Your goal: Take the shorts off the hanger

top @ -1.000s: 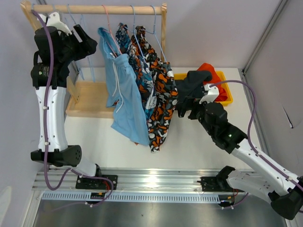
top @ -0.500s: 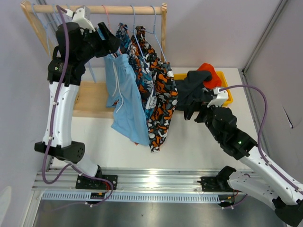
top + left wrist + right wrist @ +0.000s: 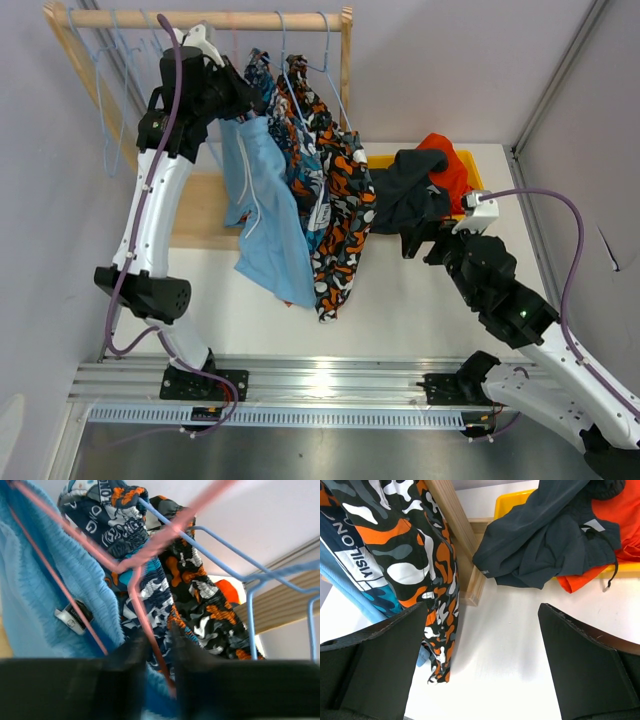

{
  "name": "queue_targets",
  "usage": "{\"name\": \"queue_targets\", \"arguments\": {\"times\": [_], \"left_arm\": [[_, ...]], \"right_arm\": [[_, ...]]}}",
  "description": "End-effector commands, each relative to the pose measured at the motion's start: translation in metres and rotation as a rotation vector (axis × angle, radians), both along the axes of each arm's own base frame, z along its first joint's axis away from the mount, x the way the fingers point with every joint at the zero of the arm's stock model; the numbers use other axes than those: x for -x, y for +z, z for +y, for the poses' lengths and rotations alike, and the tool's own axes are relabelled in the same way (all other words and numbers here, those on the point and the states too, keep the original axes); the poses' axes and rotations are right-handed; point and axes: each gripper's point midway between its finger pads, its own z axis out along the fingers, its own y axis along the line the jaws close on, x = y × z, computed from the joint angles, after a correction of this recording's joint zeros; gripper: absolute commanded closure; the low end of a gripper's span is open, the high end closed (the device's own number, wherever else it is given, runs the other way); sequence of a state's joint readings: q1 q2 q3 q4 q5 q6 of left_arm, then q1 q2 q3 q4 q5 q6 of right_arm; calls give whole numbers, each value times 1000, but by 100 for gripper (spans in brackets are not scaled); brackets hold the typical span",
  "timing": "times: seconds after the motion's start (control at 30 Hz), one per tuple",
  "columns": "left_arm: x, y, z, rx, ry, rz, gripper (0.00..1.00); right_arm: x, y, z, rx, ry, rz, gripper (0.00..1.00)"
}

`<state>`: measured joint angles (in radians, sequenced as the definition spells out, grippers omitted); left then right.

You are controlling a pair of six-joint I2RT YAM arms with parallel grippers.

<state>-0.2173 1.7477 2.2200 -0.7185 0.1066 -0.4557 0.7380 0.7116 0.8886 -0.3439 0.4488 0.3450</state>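
The light blue shorts [image 3: 265,220] [image 3: 35,595] hang on a pink hanger [image 3: 232,60] [image 3: 145,605] at the rail. My left gripper [image 3: 240,100] [image 3: 156,637] is up at that hanger. Its jaws stand narrow with the pink wire between them and a small gap on each side. Behind hang the blue-and-orange print shorts [image 3: 305,170] [image 3: 115,520] and the blotch print shorts [image 3: 345,220] [image 3: 415,545]. Dark grey shorts [image 3: 405,190] [image 3: 545,545] and orange shorts [image 3: 445,165] [image 3: 620,515] lie in the yellow bin [image 3: 380,160]. My right gripper [image 3: 415,240] [image 3: 482,610] is wide open over the white table, holding nothing.
The wooden rack has a top rail [image 3: 200,18], a right post [image 3: 346,50] and a base board [image 3: 190,210]. Empty blue hangers [image 3: 120,80] hang at the rail's left end. More blue hanger wires [image 3: 250,580] cross beside the print shorts.
My left arm has swung right along the rail to the pink hanger and its jaws have narrowed round the wire. My right arm has drawn back from the dark grey shorts, still open.
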Motion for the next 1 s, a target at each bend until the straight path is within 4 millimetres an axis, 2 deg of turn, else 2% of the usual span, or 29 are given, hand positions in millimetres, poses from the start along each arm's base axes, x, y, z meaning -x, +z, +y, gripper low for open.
{"name": "queue_targets", "arguments": {"times": [0.0,0.03,0.13,0.17,0.23,0.27,0.3,0.37,0.4,0.43,0.47,0.5,0.53,0.57,0.6,0.63,0.67,0.7,0.73,0.77,0.8,0.83,0.87,0.9,0.93,0.97], "left_arm": [[0,35,-2,47,18,-94,91],[0,36,-2,53,22,-92,100],[7,48,1,57,31,-117,100],[13,57,3,59,29,-132,100],[18,64,4,59,27,-137,100],[26,82,4,70,20,-176,100],[31,85,3,75,11,-172,100],[43,102,4,90,1,-209,100],[48,110,5,98,-3,-227,100],[58,119,7,106,-2,-248,100],[61,122,8,108,-2,-254,100],[65,123,9,111,-2,-253,100],[73,129,11,116,1,-269,100],[76,130,12,118,4,-270,100],[74,124,12,114,8,-255,100],[81,129,14,116,7,-269,100],[83,128,14,114,7,-270,100],[83,125,15,111,9,-261,100],[84,123,15,108,7,-256,100],[87,124,15,108,7,-257,100],[89,124,15,108,4,-256,100],[90,124,15,108,3,-254,100],[95,125,15,108,-5,-259,100],[96,125,15,107,-8,-258,100],[97,125,15,105,-9,-257,100],[100,125,15,104,-13,-257,100]], "right_arm": [[2,13,-7,-3,-20,-29,1],[2,12,-7,-2,-22,-27,0],[2,14,-3,-8,-3,-35,1],[2,17,-1,-9,7,-42,1],[4,30,7,-18,53,-72,1],[2,34,13,-17,75,-79,1],[4,54,17,-39,99,-115,1],[9,72,36,-42,188,-145,1],[7,78,48,-34,218,-149,1],[17,104,61,-53,273,-196,1],[19,114,71,-54,293,-212,1],[16,116,89,-37,312,-215,1],[19,141,92,-56,292,-255,1],[35,148,117,-26,363,-282,1],[34,144,143,10,381,-278,1],[38,167,151,-8,369,-307,1],[53,171,172,1,424,-319,1],[56,176,186,-4,440,-324,1],[55,166,213,21,458,-308,1],[59,177,224,-2,477,-322,1],[64,179,238,-15,500,-329,1],[60,165,259,9,514,-314,1],[61,171,268,-13,526,-323,1],[60,168,277,-18,531,-318,1],[57,154,293,3,538,-302,1],[55,157,299,-10,540,-307,1]]}}
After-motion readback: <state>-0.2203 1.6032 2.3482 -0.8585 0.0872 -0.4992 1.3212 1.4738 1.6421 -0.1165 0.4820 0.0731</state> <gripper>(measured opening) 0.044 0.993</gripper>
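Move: The near arm of the pink hanger already lies between my left fingers, with the rail roughly 8 cm ahead and 12 cm above. The light blue shorts' middle hangs about 18 cm below and 5 cm back; the blue patterned shorts hang about 7 cm to the right, 2 cm back and 18 cm down. From my right hand the light blue shorts are some 28 cm left, 11 cm ahead and slightly lower; the camo shorts hang about 15 cm left and 8 cm ahead. My left fingers shut on the pink hanger's wire and keep it pinched, then I lift it about 8 cm while drawing it back as far, away from the patterned shorts. A little later my right hand, wide open, sweeps some 28 cm left past the camo shorts towards the light blue ones, rising about 15 cm and easing back, turning about 30 degrees counter-clockwise, then starts to sink. ##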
